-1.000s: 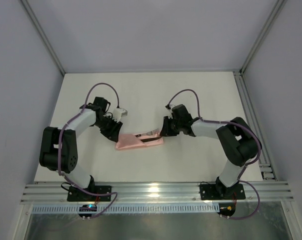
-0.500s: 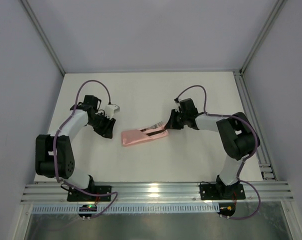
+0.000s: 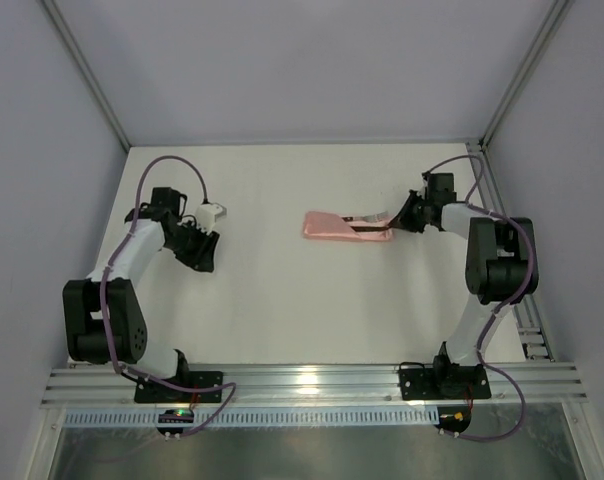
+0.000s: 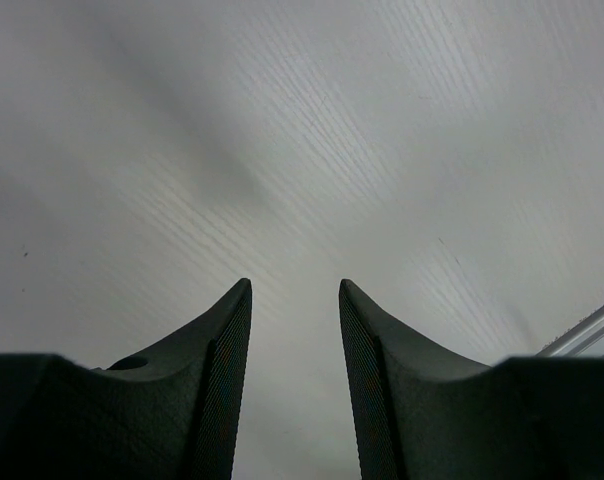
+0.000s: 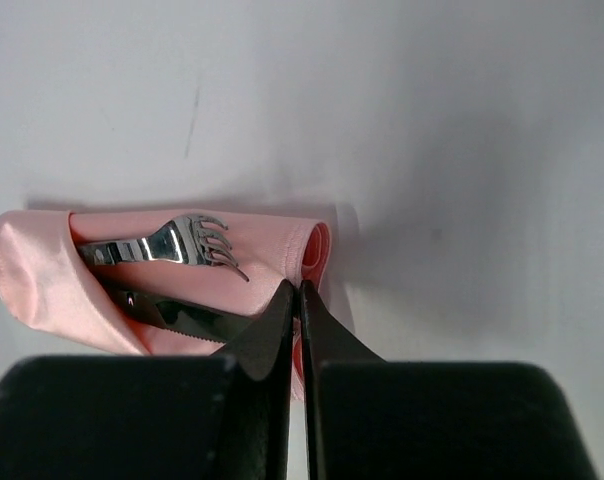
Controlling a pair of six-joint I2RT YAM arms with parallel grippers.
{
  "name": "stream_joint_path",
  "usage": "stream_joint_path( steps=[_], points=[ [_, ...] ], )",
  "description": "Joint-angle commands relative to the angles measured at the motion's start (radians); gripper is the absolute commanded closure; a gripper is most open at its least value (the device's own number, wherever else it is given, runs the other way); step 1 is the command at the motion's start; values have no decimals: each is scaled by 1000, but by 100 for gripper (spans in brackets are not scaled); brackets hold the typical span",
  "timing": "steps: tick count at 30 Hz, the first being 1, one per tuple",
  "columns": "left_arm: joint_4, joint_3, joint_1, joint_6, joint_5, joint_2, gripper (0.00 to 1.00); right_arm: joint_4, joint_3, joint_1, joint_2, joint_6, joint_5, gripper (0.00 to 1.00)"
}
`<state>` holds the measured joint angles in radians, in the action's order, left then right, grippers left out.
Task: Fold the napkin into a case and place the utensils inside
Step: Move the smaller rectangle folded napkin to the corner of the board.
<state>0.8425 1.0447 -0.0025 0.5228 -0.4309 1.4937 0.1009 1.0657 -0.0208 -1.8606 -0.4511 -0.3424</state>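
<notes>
The salmon-pink napkin (image 3: 330, 226) lies folded as a narrow case (image 5: 42, 280) right of the table's middle. Out of its open end stick the utensils: a fork (image 5: 172, 243) with a silvery pronged head, and beside it a dark serrated blade (image 5: 182, 318). My right gripper (image 3: 394, 225) sits at that right end, its jaws pressed together on the folded cloth edge (image 5: 299, 290). My left gripper (image 3: 204, 262) hovers far off at the left over bare table, open with nothing between its fingers (image 4: 295, 290).
An aluminium rail (image 3: 497, 215) runs along the table's right edge, close behind my right wrist. Another rail (image 3: 312, 385) crosses the front by the arm bases. Grey walls close in the left, back and right sides.
My right gripper shut on the cloth edge and moved back and to the right, the case with the utensils going with it. My left arm drew away to the left.
</notes>
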Motion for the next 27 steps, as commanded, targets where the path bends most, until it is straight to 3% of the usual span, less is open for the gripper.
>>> stream_joint_path(
  steps=[1,11,24,27],
  points=[
    [13,37,36,23,-2,-36,58,80,94,108,-21,55,17,96],
    [32,43,58,34,23,-58,58,279,419,280,-212,166,13,96],
    [46,26,75,40,72,-96,58,615,1118,298,-604,244,54,96],
    [52,35,76,39,81,-96,58,602,1128,311,-621,217,63,96]
  ],
)
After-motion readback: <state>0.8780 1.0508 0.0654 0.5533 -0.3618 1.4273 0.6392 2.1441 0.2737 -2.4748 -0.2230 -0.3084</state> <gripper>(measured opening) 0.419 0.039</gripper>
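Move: Out ahead and to the right of the right hand lies the board's far right corner, about 30 cm forward and 30 cm right. The hand's fingers are shut on the right end of the folded napkin, whose middle lies some 14 cm to the left and level with it. The fork sits in the pouch about 8 cm left and 3 cm ahead of the hand, the knife about 7 cm left. From the empty left hand the corner lies roughly 43 cm forward and 88 cm right. Dragging the folded napkin by its pinched right end, the right hand travels low over the board towards the far right corner, first mostly right, then bending mostly forward: about 18 cm right and 15 cm forward in all. It turns and tilts only some 10 degrees, fingers staying shut. The open, empty left hand drifts about 3 cm left. ##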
